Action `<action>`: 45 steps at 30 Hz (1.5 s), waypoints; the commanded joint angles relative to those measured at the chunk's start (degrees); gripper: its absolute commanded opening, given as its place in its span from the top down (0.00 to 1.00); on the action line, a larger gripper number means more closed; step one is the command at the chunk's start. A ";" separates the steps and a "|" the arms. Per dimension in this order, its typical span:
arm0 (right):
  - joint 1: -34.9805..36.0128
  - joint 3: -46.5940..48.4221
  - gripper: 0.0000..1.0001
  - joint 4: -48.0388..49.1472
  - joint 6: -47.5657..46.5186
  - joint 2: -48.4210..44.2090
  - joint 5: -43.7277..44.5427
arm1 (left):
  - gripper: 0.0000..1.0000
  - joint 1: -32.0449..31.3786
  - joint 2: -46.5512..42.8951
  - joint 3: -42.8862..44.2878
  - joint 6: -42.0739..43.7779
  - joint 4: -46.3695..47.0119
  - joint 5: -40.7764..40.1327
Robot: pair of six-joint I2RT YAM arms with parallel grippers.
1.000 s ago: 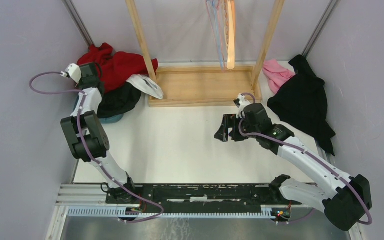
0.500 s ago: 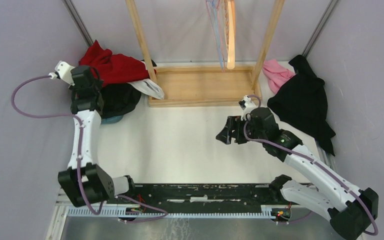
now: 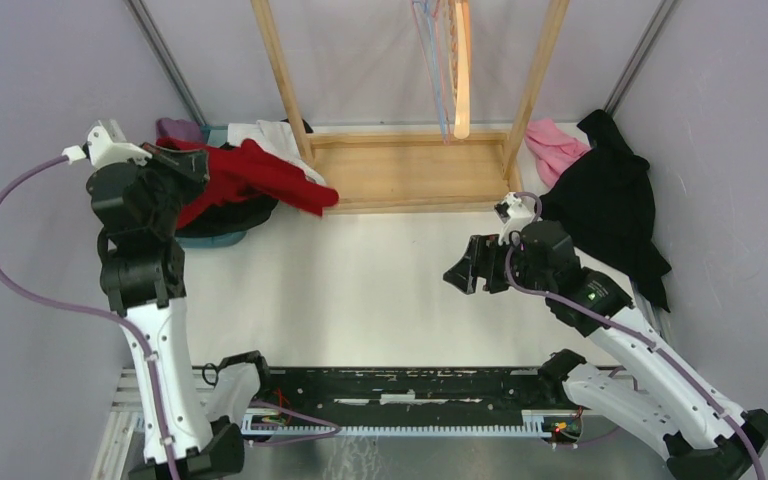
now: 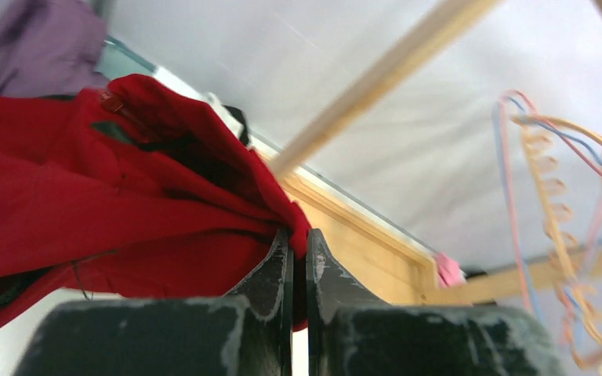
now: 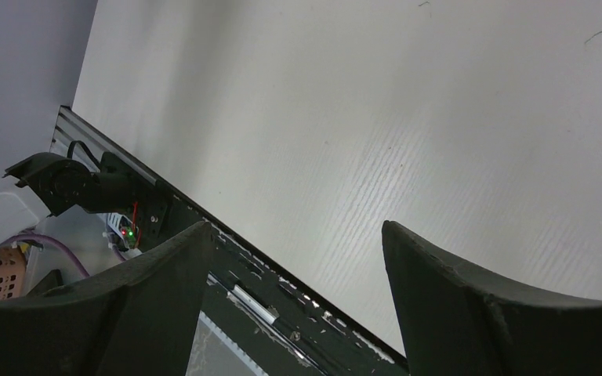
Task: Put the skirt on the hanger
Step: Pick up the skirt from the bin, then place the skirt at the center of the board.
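Note:
The red skirt [image 3: 260, 175] is lifted off the clothes pile at the back left and stretches toward the wooden rack base. My left gripper [image 3: 182, 165] is shut on a fold of it. In the left wrist view the red skirt [image 4: 86, 204] bunches around the pinched fingertips of the left gripper [image 4: 298, 239]. Hangers [image 3: 450, 60] hang from the rack at the top centre; in the left wrist view the hangers [image 4: 549, 180] show blurred at the right. My right gripper [image 3: 460, 270] hovers open over the bare table; the right gripper [image 5: 294, 235] holds nothing.
A wooden rack base [image 3: 410, 175] with two uprights stands at the back centre. Black [image 3: 605, 200] and pink [image 3: 555, 145] garments lie at the back right. White [image 3: 260, 135], purple [image 3: 175, 128] and dark [image 3: 225, 215] clothes remain at the back left.
My left gripper closed on the red skirt and the arm rose, pulling the skirt up off the pile and toward the rack. The right arm drifted slightly right.

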 commanded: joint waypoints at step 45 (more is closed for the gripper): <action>0.24 11.55 0.16 -13.09 -9.88 3.99 27.17 | 0.91 -66.49 21.41 -22.23 4.63 28.01 2.16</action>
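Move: The left hand already pinches the red skirt high up; the clear middle of the table lies about 34 cm to its right, 12 cm back and some 40 cm below. From this hand the bin stands roughly 10 cm ahead, 13 cm left and 32 cm down, and the hanger stand's base about 15 cm ahead, 37 cm right and 40 cm down. For the waiting, open right hand that table middle is about 15 cm left, level fore and aft, 20 cm below. Keeping its pinch on the skirt, the left hand carries it away from the bin to above the middle of the table, ending nearly 40 cm to the right, 20 cm lower and a little nearer the base: it first swings back and right, pushes briefly forward again, then sweeps right and down, turning clockwise some 70 degrees and tipping down. The right hand, fingers still wide open, rises about 4 cm and sinks again, then shifts some 7 cm right and slightly forward as it rolls its left side down and turns a little clockwise. ##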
